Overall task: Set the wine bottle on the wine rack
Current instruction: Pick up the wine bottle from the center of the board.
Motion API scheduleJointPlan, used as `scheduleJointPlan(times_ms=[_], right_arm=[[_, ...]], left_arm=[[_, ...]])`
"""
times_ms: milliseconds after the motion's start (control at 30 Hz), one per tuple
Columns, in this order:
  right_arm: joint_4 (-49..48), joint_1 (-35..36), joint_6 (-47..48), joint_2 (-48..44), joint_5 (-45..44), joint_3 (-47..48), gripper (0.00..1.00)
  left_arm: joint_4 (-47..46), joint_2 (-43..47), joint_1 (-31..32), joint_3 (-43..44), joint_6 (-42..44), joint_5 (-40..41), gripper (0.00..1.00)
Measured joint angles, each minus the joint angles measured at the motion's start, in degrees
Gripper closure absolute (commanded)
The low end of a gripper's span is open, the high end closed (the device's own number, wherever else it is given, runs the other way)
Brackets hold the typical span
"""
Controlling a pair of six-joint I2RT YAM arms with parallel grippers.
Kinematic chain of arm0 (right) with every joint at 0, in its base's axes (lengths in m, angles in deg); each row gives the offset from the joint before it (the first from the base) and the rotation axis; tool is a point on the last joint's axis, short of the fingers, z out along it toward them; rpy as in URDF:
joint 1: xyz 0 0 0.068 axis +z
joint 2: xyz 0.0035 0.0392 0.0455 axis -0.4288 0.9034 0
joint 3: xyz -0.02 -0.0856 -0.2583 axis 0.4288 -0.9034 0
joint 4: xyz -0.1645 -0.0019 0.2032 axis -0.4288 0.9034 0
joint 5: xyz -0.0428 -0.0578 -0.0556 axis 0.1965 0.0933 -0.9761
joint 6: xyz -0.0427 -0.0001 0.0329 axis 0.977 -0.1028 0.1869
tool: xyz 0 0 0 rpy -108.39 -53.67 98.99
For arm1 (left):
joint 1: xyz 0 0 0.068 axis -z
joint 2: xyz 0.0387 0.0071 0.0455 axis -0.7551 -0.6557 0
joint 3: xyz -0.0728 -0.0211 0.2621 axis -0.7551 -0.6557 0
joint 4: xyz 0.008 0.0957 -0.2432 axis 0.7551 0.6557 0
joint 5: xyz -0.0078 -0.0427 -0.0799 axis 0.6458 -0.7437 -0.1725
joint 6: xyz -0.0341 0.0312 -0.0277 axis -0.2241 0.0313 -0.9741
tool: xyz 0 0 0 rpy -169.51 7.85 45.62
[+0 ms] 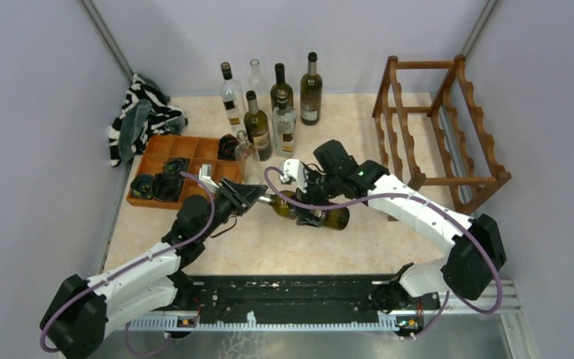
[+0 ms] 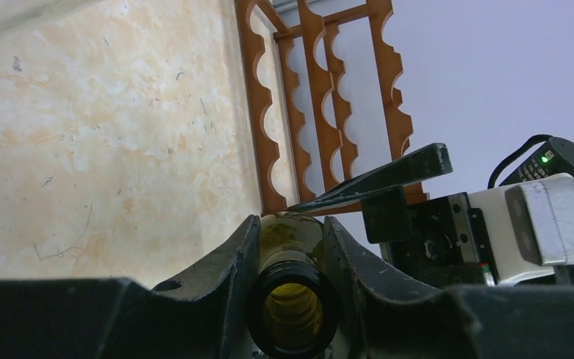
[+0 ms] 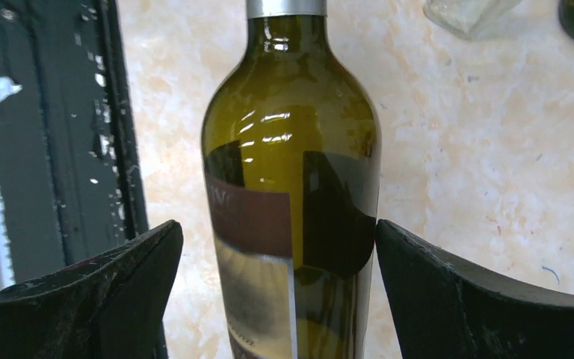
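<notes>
The olive-green wine bottle [image 1: 327, 217] hangs on its side above the middle of the table. My left gripper [image 1: 260, 197] is shut on its neck; in the left wrist view the open bottle mouth [image 2: 291, 247] sits clamped between that gripper's [image 2: 291, 258] fingers. My right gripper [image 1: 308, 214] is open and straddles the bottle's body [image 3: 291, 164]. In the right wrist view one fingertip [image 3: 418, 269] lies at the glass and the other fingertip [image 3: 131, 273] stands off with a gap. The dark reddish-brown wine rack [image 1: 441, 127] stands at the back right, with nothing on its scalloped rails [image 2: 321, 97].
Several upright bottles [image 1: 269, 105] stand at the back centre. An orange-brown compartment tray [image 1: 161, 153] with dark items lies at the left, a striped cloth [image 1: 142, 116] behind it. A black rail [image 1: 291, 299] runs along the near edge.
</notes>
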Motion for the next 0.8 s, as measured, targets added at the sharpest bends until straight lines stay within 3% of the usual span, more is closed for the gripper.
scheduleJointPlan(times_ms=[200,333,433,533,667,800], right_arm=[[-3.0,2.0,-0.2,1.4,-6.9,-2.9,0.05],[-5.6,2.0,0.8,1.2,-9.1,-5.6,0.15],[-7.3,2.1,2.1,0.6,-9.6,-8.3,0.32],[-8.2,2.0,3.2,-0.2,-9.9,-9.7,0.70],[-7.8,1.9,4.1,-1.6,-10.6,-10.1,0.93],[-5.9,0.7,7.0,-4.0,-9.7,-10.3,1.00]], left_arm=[[-2.9,-3.2,2.7,0.0,-0.3,2.8,1.00],[-4.4,-4.0,3.4,0.0,-0.6,3.5,1.00],[-5.4,-4.5,3.5,0.0,-0.8,3.6,1.00],[-5.9,-5.4,3.5,0.0,-0.9,3.4,1.00],[-8.9,-7.0,3.7,0.0,-0.9,1.8,0.55],[-13.5,-8.6,3.7,0.0,-1.9,-2.4,0.06]])
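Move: Sloping between the two hands, the wine bottle hangs by its neck from the left fingers; its middle lies about 11 cm right, 3 cm back and some 5 cm below the left hand. From the right hand, that middle is roughly 1 cm ahead, level sideways and 5 cm below. A clear bottle stands about 20 cm ahead and 20 cm left of the right hand, and a labelled clear bottle some 29 cm ahead and 9 cm left. Lowering the open right hand about 5 cm onto the wine bottle's body and tipping slightly, it closes its fingers around the label area, then starts back up by about 1 cm while drifting some 3 cm right overall. The left hand keeps the neck and moves about 3 cm right alongside, rising slightly at the end as its fingers open and let go. ##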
